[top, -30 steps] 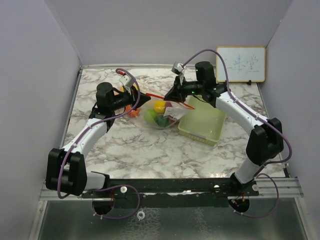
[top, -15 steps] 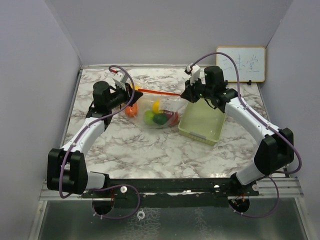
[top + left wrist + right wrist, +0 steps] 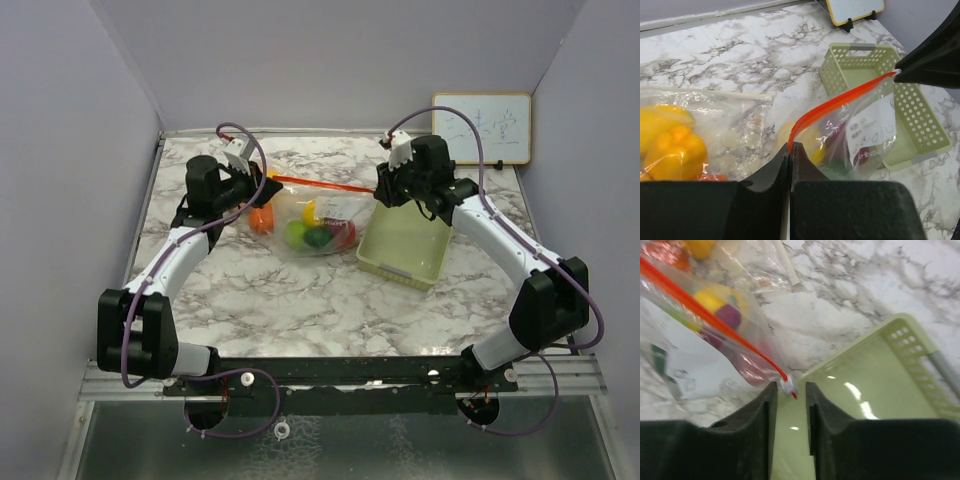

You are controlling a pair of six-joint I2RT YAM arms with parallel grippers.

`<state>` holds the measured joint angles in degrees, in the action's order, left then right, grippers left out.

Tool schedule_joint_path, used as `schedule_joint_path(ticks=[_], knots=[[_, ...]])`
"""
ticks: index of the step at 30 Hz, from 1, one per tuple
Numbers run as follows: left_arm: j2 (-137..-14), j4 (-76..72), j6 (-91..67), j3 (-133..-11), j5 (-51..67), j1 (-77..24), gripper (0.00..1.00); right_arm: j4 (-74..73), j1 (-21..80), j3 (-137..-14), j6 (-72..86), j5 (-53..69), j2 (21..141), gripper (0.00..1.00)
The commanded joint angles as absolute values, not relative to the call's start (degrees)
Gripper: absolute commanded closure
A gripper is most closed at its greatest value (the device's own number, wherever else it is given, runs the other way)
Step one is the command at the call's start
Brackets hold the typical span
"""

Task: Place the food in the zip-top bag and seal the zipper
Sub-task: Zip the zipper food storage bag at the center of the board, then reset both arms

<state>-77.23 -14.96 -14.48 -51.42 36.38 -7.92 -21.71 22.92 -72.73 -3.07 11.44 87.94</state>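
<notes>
The clear zip-top bag (image 3: pixel 316 228) hangs between my two grippers, with the food (image 3: pixel 318 236) inside it: yellow, green and red pieces. Its red zipper (image 3: pixel 322 185) is stretched taut. My left gripper (image 3: pixel 270 182) is shut on the zipper's left end (image 3: pixel 791 145). My right gripper (image 3: pixel 381 190) is at the zipper's right end. Its jaws stand slightly apart, and the white slider (image 3: pixel 789 386) sits between the tips, against the left finger. In the right wrist view the yellow and dark red food (image 3: pixel 722 307) shows through the bag.
The pale green perforated basket (image 3: pixel 405 246) sits just right of the bag, under my right gripper. A second clear bag with yellow and orange pieces (image 3: pixel 675 145) lies left of the hanging bag. A small whiteboard (image 3: pixel 481 128) leans at the back right.
My right gripper has slid right along the zipper to its end, and its jaws have parted a little. The zipper has pulled straight, and my left arm has drawn back to the left.
</notes>
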Motion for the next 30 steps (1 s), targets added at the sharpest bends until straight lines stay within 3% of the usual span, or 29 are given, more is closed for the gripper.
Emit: schedule_joint_path(ticks=[1,2,3,4,5,16,30], knots=[[-80.8,-8.2,-14.2,-59.2,32.3,-5.8,1.00,-26.3,21.0,-79.0,1.0,9.7,88.5,0.43],[-81.8,-6.4,-14.7,-61.2,32.2,-5.8,0.88,-27.1,21.0,-80.8,1.8,9.7,89.3,0.25],[-82.7,-4.7,-15.2,-62.9,31.8,-5.8,0.54,-27.7,21.0,-82.1,2.4,9.7,89.9,0.06],[-83.3,-3.4,-15.6,-64.3,31.0,-5.8,0.16,-28.1,21.0,-83.3,2.8,9.4,90.3,0.01],[-83.6,-2.5,-16.1,-65.3,29.8,-5.8,0.03,-28.2,21.0,-84.1,3.0,9.0,90.5,0.00],[-84.5,7.7,-27.9,-71.1,-1.2,-5.8,0.01,-28.1,21.0,-87.3,5.2,5.2,91.3,0.00],[-87.3,12.4,-28.2,-75.3,-7.9,-5.8,0.01,-27.9,21.0,-90.3,6.2,5.8,94.0,0.00]])
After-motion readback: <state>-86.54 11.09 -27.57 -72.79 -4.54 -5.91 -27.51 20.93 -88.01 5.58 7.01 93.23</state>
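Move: My two hands hold the zip-top bag up by its zipper ends. The bag's middle is about 10 cm right, 3 cm back and 12 cm below my left hand, and from my right hand some 15 cm left, 3 cm back and 9 cm down. The other food bag lies about 7 cm left and 6 cm ahead of my left hand; the basket is roughly 7 cm right and 4 cm back of my right. I open both hands wide and let go of the zipper ends: my right frees the slider and lifts about 6 cm, easing some 4 cm forward above the basket's left side. My left draws forward first, then swings left away from the bag, over the other food bag, turning about 45 degrees counter-clockwise and tipping a little downward. ##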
